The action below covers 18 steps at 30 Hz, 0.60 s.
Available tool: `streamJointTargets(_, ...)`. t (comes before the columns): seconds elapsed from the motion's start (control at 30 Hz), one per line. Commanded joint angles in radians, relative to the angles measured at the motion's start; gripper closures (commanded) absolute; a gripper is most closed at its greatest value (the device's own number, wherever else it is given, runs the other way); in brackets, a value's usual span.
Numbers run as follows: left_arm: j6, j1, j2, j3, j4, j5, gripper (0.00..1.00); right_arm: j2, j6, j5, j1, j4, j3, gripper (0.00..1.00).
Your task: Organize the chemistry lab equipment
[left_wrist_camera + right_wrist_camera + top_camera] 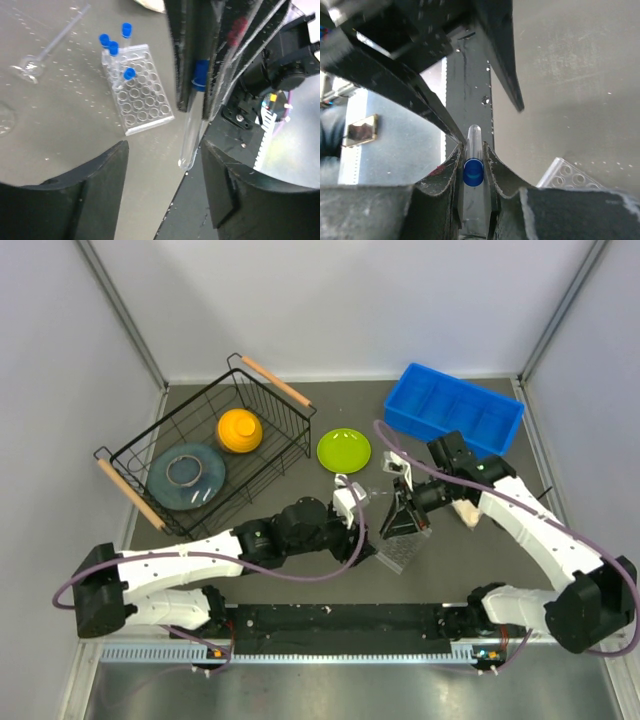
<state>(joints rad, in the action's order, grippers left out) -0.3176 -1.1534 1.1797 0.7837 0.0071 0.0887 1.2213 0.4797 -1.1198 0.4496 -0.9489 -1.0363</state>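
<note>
A clear blue-capped tube [474,142] stands between the fingers of my right gripper [473,150], which is shut on it just below the blue cap [473,172]. In the left wrist view the same tube [191,127] hangs down from those dark fingers [182,60]. Its rounded tip sits between the jaws of my left gripper [164,150], which are open and apart from it. The clear grid rack [142,95] lies flat on the table to the left, with several blue-capped tubes [129,74] in its far rows. From above, both grippers meet over the rack [400,552].
A clear stemmed glass piece [31,67] lies left of the rack. A wire basket [262,405] at the back left holds an orange dome [240,430] and a teal dish [187,475]. A lime-green plate [343,449] and a blue bin [455,410] lie behind the grippers.
</note>
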Motion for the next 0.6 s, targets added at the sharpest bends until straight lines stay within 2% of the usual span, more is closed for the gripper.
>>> streamJointTargets(0.0, -0.018, 0.004, -0.123, -0.018, 0.040, -0.200, 0.28, -0.100, 0.040, 0.107, 0.008, 0.007, -0.007, 0.94)
streamJointTargets(0.03, -0.031, 0.004, -0.144, -0.030, 0.039, -0.237, 0.25, -0.114, 0.052, 0.180, 0.008, 0.013, 0.004, 0.94)
streamJointTargets(0.07, -0.040, 0.006, -0.191, -0.046, 0.036, -0.278, 0.18, -0.132, 0.057, 0.217, 0.005, 0.021, 0.018, 0.94)
streamJointTargets(0.1, -0.047, 0.006, -0.218, -0.079, 0.037, -0.337, 0.05, -0.149, 0.063, 0.250, 0.001, 0.031, 0.040, 0.94)
streamJointTargets(0.13, -0.052, 0.006, -0.265, -0.098, 0.034, -0.369, 0.01, -0.181, 0.077, 0.306, -0.003, 0.036, 0.050, 0.94)
streamJointTargets(0.2, -0.086, 0.008, -0.317, -0.155, 0.025, -0.482, 0.01, -0.207, 0.089, 0.357, -0.008, 0.038, 0.070, 0.94)
streamJointTargets(0.27, -0.098, 0.020, -0.376, -0.199, 0.001, -0.524, 0.01, -0.233, 0.122, 0.437, -0.008, 0.041, 0.084, 0.94)
streamJointTargets(0.43, -0.149, 0.058, -0.442, -0.238, -0.111, -0.544, 0.01, -0.270, 0.151, 0.612, -0.011, 0.102, 0.146, 0.93)
streamJointTargets(0.57, -0.188, 0.061, -0.456, -0.273, -0.127, -0.543, 0.01, -0.266, 0.146, 0.705, -0.009, 0.179, 0.194, 0.92)
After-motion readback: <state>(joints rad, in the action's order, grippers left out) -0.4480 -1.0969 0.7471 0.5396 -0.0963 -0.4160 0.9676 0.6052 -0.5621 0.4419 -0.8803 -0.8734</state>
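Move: The tube rack lies about 7 cm to the right of the right hand, 4 cm ahead and some 17 cm below. The tubes already standing in it cluster towards its far end, about 9 cm ahead of this hand and 8 cm to its right. The glass funnel lies some 18 cm ahead and 3 cm right. From the left hand, the rack is about 7 cm ahead, 11 cm right and 15 cm below. The blue-capped tube, already free of the left fingers, stays pinched by its cap in the right hand, which carries it about 7 cm right, some 5 cm down and a little forward towards the rack, rolling and tipping its fingers steeper downward. The left hand opens fully and backs away some 12 cm left and 5 cm forward, rising before sinking back, turning about 30 degrees counter-clockwise. ##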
